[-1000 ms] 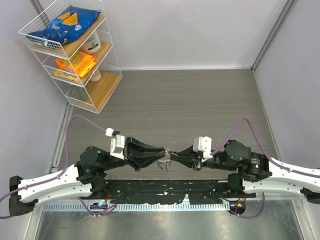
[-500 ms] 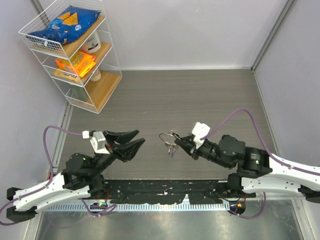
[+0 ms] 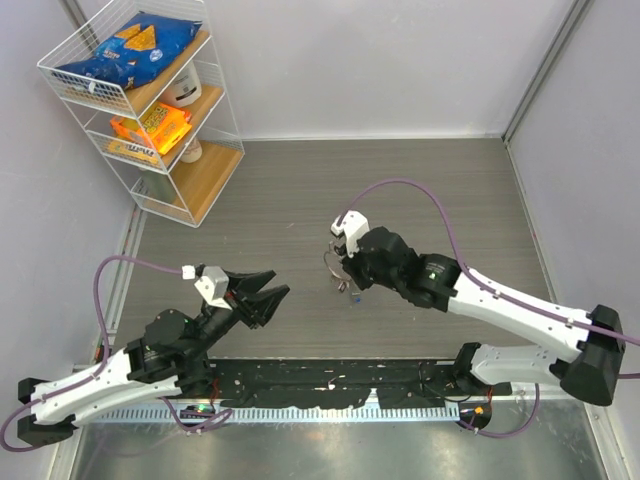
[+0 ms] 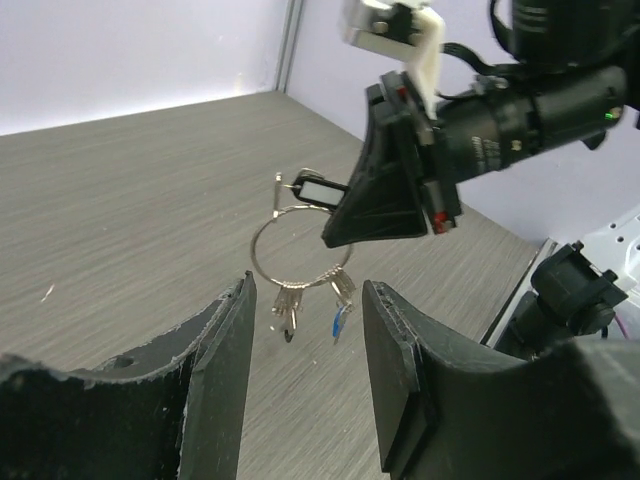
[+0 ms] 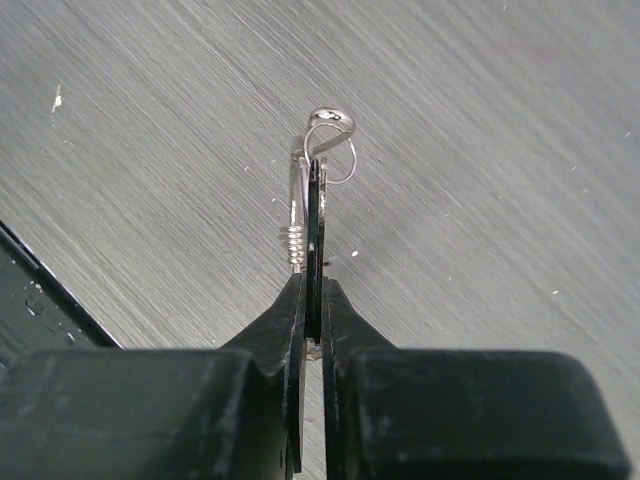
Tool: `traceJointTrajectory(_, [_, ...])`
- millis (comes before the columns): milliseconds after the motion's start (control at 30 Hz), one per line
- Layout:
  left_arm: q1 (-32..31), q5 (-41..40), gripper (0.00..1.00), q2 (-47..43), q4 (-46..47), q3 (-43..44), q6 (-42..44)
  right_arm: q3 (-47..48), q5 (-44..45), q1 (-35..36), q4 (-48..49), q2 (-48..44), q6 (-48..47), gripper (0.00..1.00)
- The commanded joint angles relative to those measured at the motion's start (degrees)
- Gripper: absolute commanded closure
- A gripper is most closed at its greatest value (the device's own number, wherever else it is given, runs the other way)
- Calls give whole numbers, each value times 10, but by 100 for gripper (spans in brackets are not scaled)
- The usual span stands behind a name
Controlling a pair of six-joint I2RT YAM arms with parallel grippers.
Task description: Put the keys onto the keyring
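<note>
The keyring (image 3: 334, 264) hangs from my right gripper (image 3: 346, 264), which is shut on its side above the middle of the table. In the left wrist view the keyring (image 4: 300, 243) is a round silver loop. Several keys (image 4: 289, 308) dangle from its bottom, one with a blue tag (image 4: 340, 320). In the right wrist view the keyring (image 5: 298, 215) shows edge-on between the shut fingers of the right gripper (image 5: 312, 288). My left gripper (image 3: 272, 288) stands open and empty to the left, well apart from the ring. In its own view the left gripper (image 4: 308, 287) frames the ring from a distance.
A white wire shelf rack (image 3: 140, 100) with snack bags stands at the back left corner. A black rail (image 3: 330, 385) runs along the near edge between the arm bases. Grey walls close the back and the right side.
My left gripper has opened, let go and drawn back to the left. My right gripper has carried the keyring with its keys away from the near edge, out over the table.
</note>
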Motion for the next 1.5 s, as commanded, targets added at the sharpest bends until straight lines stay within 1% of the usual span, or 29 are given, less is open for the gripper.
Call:
traceJointTrajectory(0, [1,-4,48,-6,-12,-2,-22,1,-114,-54,68,31,59,94])
traceJointTrajectory(33, [1,-3,48,-6,-14,-3,-26,-5,-123,-67,77,47,72,94])
traceJointTrajectory(67, [1,-2,48,-7,-15,-4,-28,-11,-163,-73,97,56,80,94])
traceJointTrajectory(133, [1,1,48,-10,-13,-11,-34,-19,-190,-85,120,78,97,95])
traceJointTrajectory(233, [1,2,48,-13,-12,-14,-40,-26,-218,-108,149,116,129,94])
traceJointTrajectory(400, [1,6,48,-17,-16,-13,-46,-35,-248,-144,191,165,165,88])
traceJointTrajectory(467, [1,7,48,-20,-22,-12,-48,-43,-254,-157,209,184,179,77])
traceJointTrajectory(500, [2,5,49,-21,-26,-11,-50,-44,-257,-166,215,189,187,75])
traceJointTrajectory(533, [1,4,49,-22,-30,-8,-51,-47,-259,-169,219,198,189,70])
traceJointTrajectory(567, [1,2,49,-22,-32,-8,-52,-47,-258,-176,222,201,195,67])
traceJointTrajectory(600, [2,1,49,-23,-32,-8,-53,-49,-258,-178,224,208,197,61])
traceJointTrajectory(633, [1,-1,49,-24,-46,-8,-54,-49,-255,-181,226,211,198,59])
traceJointTrajectory(700, [1,-3,49,-27,-54,-9,-56,-49,-244,-185,225,215,200,47])
traceJointTrajectory(733, [2,-6,48,-29,-57,-9,-56,-49,-238,-188,223,208,202,41])
traceJointTrajectory(800, [2,-15,48,-29,-68,-4,-54,-52,-214,-188,220,185,196,39])
traceJointTrajectory(833, [2,-19,48,-29,-75,1,-50,-49,-189,-188,209,173,192,38])
traceJointTrajectory(967, [1,-41,46,-25,-107,24,-28,-27,-135,-188,156,113,158,22])
traceJointTrajectory(1000, [2,-47,45,-24,-114,29,-21,-24,-108,-189,141,104,153,19])
traceJointTrajectory(1033, [1,-53,44,-22,-119,34,-14,-18,-96,-189,133,85,141,13])
traceJointTrajectory(1067, [2,-59,43,-21,-121,39,-7,-15,-74,-188,116,75,137,1])
traceJointTrajectory(1100, [1,-64,42,-17,-125,43,-3,-10,-66,-188,111,53,125,5])
traceJointTrajectory(1167, [2,-70,39,-8,-128,56,8,-6,-39,-189,99,19,110,5])
traceJointTrajectory(1267, [1,-77,23,16,-133,77,27,-6,5,-189,95,-32,88,5])
traceJointTrajectory(1300, [1,-78,21,26,-136,85,32,-7,24,-189,97,-43,77,5])
traceJointTrajectory(1333, [1,-78,13,35,-140,95,36,-8,35,-189,96,-57,75,5])
traceJointTrajectory(1367, [1,-77,1,45,-144,103,39,-8,48,-189,96,-66,68,5])
traceJointTrajectory(1467, [2,-73,0,69,-157,131,45,3,56,-188,83,-96,52,5])
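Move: The bare patch of table where the right hand will put the keyring lies about 5 cm ahead of it, 4 cm left and 12 cm below. The held keyring is just 1 cm ahead, 2 cm left and 2 cm below; its blue-tagged key hangs some 6 cm under the fingers, about 1 cm back. From the left hand, that patch is roughly 6 cm ahead, 10 cm right and 18 cm down. Right hand lowers the keyring forward, about 11 cm down onto the table, opens, rises rightward; left opens too. ##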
